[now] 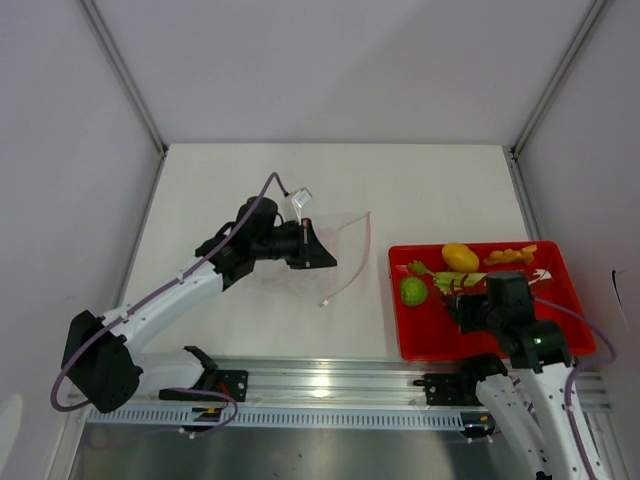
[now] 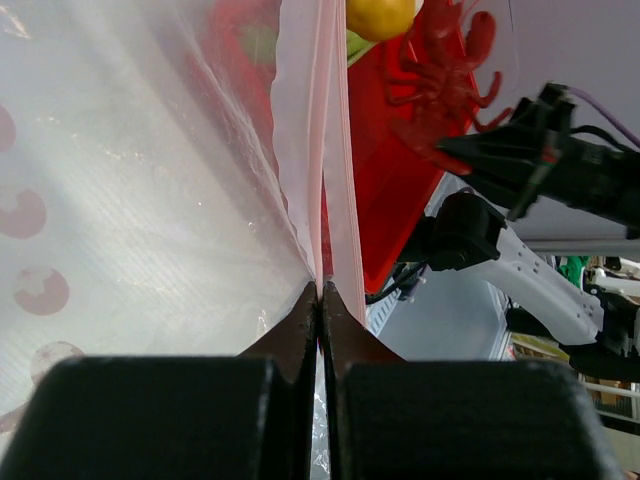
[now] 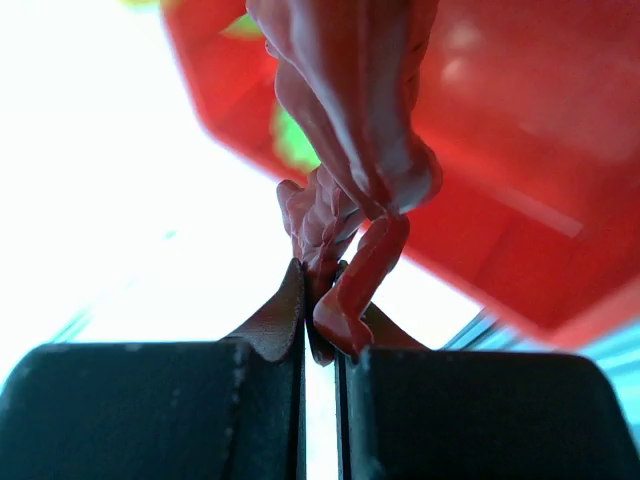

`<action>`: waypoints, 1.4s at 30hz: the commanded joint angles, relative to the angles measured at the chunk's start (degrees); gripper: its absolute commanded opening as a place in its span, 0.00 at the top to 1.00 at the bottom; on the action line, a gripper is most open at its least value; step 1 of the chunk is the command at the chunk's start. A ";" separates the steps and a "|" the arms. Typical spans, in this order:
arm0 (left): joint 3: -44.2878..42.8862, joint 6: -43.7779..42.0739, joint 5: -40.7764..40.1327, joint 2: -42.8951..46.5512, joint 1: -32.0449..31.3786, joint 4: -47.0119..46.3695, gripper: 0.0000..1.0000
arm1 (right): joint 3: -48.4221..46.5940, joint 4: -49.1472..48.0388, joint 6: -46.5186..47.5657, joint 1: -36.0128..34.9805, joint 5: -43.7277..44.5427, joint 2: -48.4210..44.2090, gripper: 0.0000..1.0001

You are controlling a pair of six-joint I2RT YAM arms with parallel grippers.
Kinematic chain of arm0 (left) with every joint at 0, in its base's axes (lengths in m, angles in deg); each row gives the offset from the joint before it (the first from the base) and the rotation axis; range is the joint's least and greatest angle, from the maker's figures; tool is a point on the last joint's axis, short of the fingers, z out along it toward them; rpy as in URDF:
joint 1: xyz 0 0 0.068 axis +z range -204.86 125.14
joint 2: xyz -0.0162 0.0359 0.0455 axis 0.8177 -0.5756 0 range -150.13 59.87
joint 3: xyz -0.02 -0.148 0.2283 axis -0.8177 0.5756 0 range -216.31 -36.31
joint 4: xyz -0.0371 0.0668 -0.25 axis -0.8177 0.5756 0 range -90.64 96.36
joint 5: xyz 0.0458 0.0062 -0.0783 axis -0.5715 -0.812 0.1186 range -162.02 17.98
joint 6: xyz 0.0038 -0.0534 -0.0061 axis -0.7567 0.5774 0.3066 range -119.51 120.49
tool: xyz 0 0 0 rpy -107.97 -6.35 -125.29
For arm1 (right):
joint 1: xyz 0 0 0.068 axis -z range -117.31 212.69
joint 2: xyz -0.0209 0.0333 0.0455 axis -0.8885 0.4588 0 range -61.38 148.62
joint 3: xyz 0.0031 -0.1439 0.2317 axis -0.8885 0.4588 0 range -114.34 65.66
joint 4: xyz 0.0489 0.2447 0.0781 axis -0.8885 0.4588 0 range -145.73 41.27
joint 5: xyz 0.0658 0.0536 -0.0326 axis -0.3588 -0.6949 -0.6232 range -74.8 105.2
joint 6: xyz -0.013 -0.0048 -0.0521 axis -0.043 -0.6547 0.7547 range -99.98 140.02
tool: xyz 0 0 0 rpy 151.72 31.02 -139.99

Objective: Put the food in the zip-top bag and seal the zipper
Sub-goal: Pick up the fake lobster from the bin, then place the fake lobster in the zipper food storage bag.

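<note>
The clear zip-top bag (image 1: 345, 245) lies at mid-table, its mouth toward the tray. My left gripper (image 1: 322, 255) is shut on the bag's mouth edge, the pink-red zipper (image 2: 325, 150) running up from between its fingertips (image 2: 320, 290). My right gripper (image 1: 468, 300) hangs over the red tray (image 1: 560, 330), shut on a red, clawed food piece (image 3: 350, 120), which also shows in the left wrist view (image 2: 440, 70). Other food lies in the tray: a round green fruit (image 1: 413, 291), a pale-green stalk (image 1: 440, 277), a yellow piece (image 1: 459, 256) and an orange piece (image 1: 512, 255).
The tray sits at the right, its left wall (image 1: 394, 300) close to the bag's mouth. A small white tag (image 1: 301, 199) sticks up behind the left wrist. A metal rail (image 1: 330, 375) runs along the near edge. Grey walls enclose the table.
</note>
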 commanded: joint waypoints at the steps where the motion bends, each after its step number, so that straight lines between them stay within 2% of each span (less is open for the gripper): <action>1: -1.17 -0.35 1.51 -0.49 -0.53 -2.49 0.99 | -8.86 8.71 -0.36 -0.14 -0.32 -1.90 1.00; 5: -1.52 -0.70 0.55 -0.66 -0.45 -2.14 0.99 | -13.43 12.33 1.84 -0.14 -1.11 -0.94 1.00; 8: -2.92 -1.58 -0.24 -1.37 -0.45 -0.83 0.99 | -14.84 11.11 5.96 -0.14 -3.21 -1.29 1.00; 9: -3.89 -2.54 -0.94 -1.63 -0.53 -0.22 0.99 | -15.02 8.06 7.63 -0.14 -5.13 -1.72 1.00; 12: -6.44 -4.91 -3.83 -3.29 -0.53 3.56 0.99 | -14.75 2.86 18.84 -0.14 -10.40 -0.94 1.00; 17: -11.53 -10.09 -8.85 -4.97 -0.53 11.11 0.99 | -15.20 -1.36 31.71 -0.40 -22.27 3.89 1.00; 23: -18.29 -16.42 -16.58 -8.13 -0.45 17.10 0.99 | -20.19 -1.98 47.78 -2.60 -34.76 11.27 1.00; 26: -22.08 -19.32 -18.95 -10.85 -0.45 20.18 0.99 | -23.44 -1.73 51.05 -6.98 -38.10 15.93 1.00; 32: -24.72 -21.53 -26.51 -13.85 -0.45 23.52 0.99 | -30.39 0.38 54.31 -22.43 -34.78 25.33 1.00; 36: -24.03 -21.97 -31.96 -14.47 -0.18 24.31 1.00 | -31.81 2.14 55.10 -24.05 -37.65 27.45 1.00; 42: -21.48 -21.80 -32.33 -11.40 0.17 22.29 0.99 | -31.37 8.55 57.65 -24.75 -44.86 28.77 1.00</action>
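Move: The right hand already holds the lobster by its tail above the bin. The zip-top bag's mouth is about 22 cm to its left, 6 cm ahead and roughly level. The green vegetable lies some 5 cm left, 7 cm ahead and 10 cm below, with the bin's left wall about 8 cm left and 5 cm ahead. The left hand pinches a lip of the mouth, whose middle is about 3 cm right and 8 cm below it. Up and slightly back at first, then left and farther back while still climbing, the right hand carries the lobster out past the bin's left wall, some 14 cm left overall, turning about 85 degrees counter-clockwise and keeping its pinch on the tail. The left hand, still gripping the bag's lip, goes about 9 cm forward, later also left and a little down, tipping its fingers downward. ##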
